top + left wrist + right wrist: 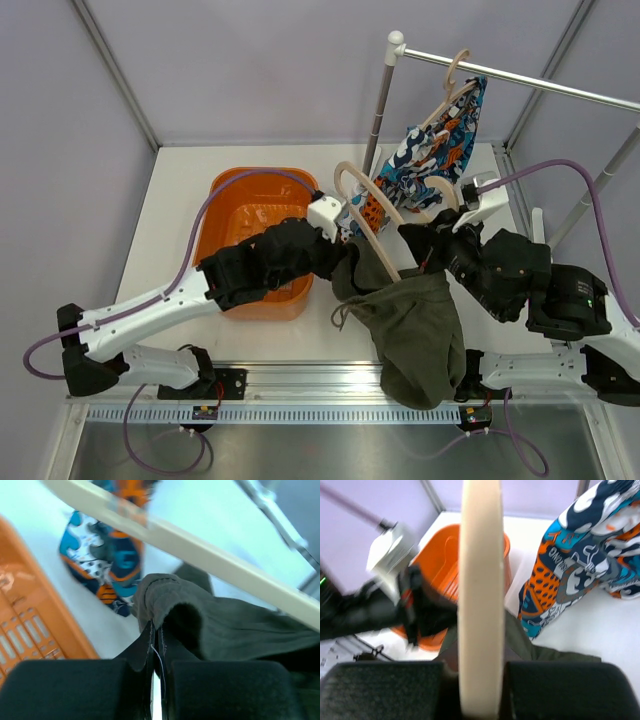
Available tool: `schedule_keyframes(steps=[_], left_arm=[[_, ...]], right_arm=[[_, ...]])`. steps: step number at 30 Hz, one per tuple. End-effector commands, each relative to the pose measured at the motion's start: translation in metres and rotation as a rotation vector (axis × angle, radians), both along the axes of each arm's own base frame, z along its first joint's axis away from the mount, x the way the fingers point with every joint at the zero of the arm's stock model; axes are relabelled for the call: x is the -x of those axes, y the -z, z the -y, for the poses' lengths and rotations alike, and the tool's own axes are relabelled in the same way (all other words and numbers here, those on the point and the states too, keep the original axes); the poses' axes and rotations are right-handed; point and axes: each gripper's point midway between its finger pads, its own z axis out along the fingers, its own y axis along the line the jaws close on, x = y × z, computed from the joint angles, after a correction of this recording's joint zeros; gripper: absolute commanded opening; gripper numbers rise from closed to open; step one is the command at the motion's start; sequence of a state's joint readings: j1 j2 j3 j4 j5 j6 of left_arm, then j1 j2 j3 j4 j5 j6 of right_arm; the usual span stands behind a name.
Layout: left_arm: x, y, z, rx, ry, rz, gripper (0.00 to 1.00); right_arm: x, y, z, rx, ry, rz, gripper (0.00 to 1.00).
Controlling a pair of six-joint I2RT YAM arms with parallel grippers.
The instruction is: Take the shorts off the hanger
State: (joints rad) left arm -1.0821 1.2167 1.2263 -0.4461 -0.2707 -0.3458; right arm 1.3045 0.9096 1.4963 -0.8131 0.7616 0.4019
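The dark olive-green shorts (412,325) hang from a beige wooden hanger (366,210) held low over the table's front. My right gripper (422,242) is shut on that hanger; in the right wrist view the hanger bar (480,590) runs upright between my fingers, with the olive fabric (520,642) behind it. My left gripper (345,258) is shut on the olive shorts' upper edge (165,597), just below the hanger bar (200,550). The printed blue, orange and white shorts (438,152) hang on a second hanger (456,72) on the rail.
An orange plastic basket (225,205) stands on the table to the left, under my left arm. A metal clothes rail (520,80) on posts crosses the back right. Purple cables loop from both arms. The table's front edge has a metal rail (320,375).
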Motion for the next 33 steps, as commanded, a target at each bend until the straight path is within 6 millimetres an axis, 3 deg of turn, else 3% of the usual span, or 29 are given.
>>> schedule_keyframes(steps=[1, 2, 3, 5, 8, 11, 12, 15, 18, 21, 26, 33], left_arm=[[0.046, -0.071, 0.021, 0.076, 0.183, 0.157, 0.00], [0.053, -0.074, 0.024, 0.060, 0.200, 0.174, 0.00], [0.077, -0.077, 0.033, 0.051, 0.265, 0.185, 0.00], [0.094, -0.087, 0.040, 0.026, 0.310, 0.224, 0.00], [0.150, -0.099, 0.055, 0.032, 0.469, 0.279, 0.00], [0.180, -0.110, 0.063, 0.014, 0.559, 0.353, 0.00], [0.201, -0.110, 0.065, 0.007, 0.614, 0.365, 0.00], [0.219, -0.117, 0.068, -0.025, 0.657, 0.423, 0.00], [0.206, -0.133, 0.062, -0.022, 0.565, 0.455, 0.00], [0.171, -0.157, 0.040, -0.019, 0.352, 0.501, 0.00], [0.110, -0.224, -0.026, 0.064, 0.002, 0.559, 0.00], [0.076, -0.330, -0.108, 0.185, -0.206, 0.700, 0.00]], right_arm=[[-0.015, -0.030, 0.004, -0.096, 0.110, 0.079, 0.00], [-0.017, -0.030, 0.001, -0.089, 0.120, 0.084, 0.00], [-0.020, -0.034, 0.001, -0.099, 0.134, 0.095, 0.00], [-0.025, -0.038, 0.004, -0.081, 0.177, 0.120, 0.00], [-0.035, -0.043, 0.003, -0.044, 0.247, 0.162, 0.00], [-0.042, -0.050, 0.003, -0.018, 0.298, 0.194, 0.00], [-0.043, -0.055, 0.002, -0.031, 0.308, 0.202, 0.00], [-0.048, -0.064, 0.004, -0.020, 0.341, 0.227, 0.00], [-0.057, -0.072, 0.015, 0.022, 0.403, 0.240, 0.00], [-0.066, -0.079, 0.033, 0.047, 0.474, 0.242, 0.00], [-0.078, -0.078, 0.066, 0.091, 0.564, 0.211, 0.00], [-0.068, -0.081, 0.107, 0.050, 0.621, 0.198, 0.00]])
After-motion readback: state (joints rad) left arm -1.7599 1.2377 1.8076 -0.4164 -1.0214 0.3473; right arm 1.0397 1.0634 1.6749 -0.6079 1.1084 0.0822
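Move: The left gripper is still shut on the green shorts' waistband; the hanger crosses about 8 cm to its right, 3 cm ahead and 9 cm above. From the left gripper, the orange basket is some 13 cm ahead, 17 cm left and 23 cm lower. The right gripper holds the hanger, the green shorts hanging from it about 10 cm back, straight below to within a centimetre sideways and 18 cm down; the patterned shorts are roughly 24 cm ahead of it, 7 cm right and 15 cm lower. Keep both grippers shut and pull the shorts and the hanger apart: sweep the left gripper back about 23 cm, rising and easing right, then bring it forward and left while climbing another 16 cm, tipping its fingers up. Meanwhile draw the hanger forward and up with the right gripper, then right some 10 cm, turning clockwise. ##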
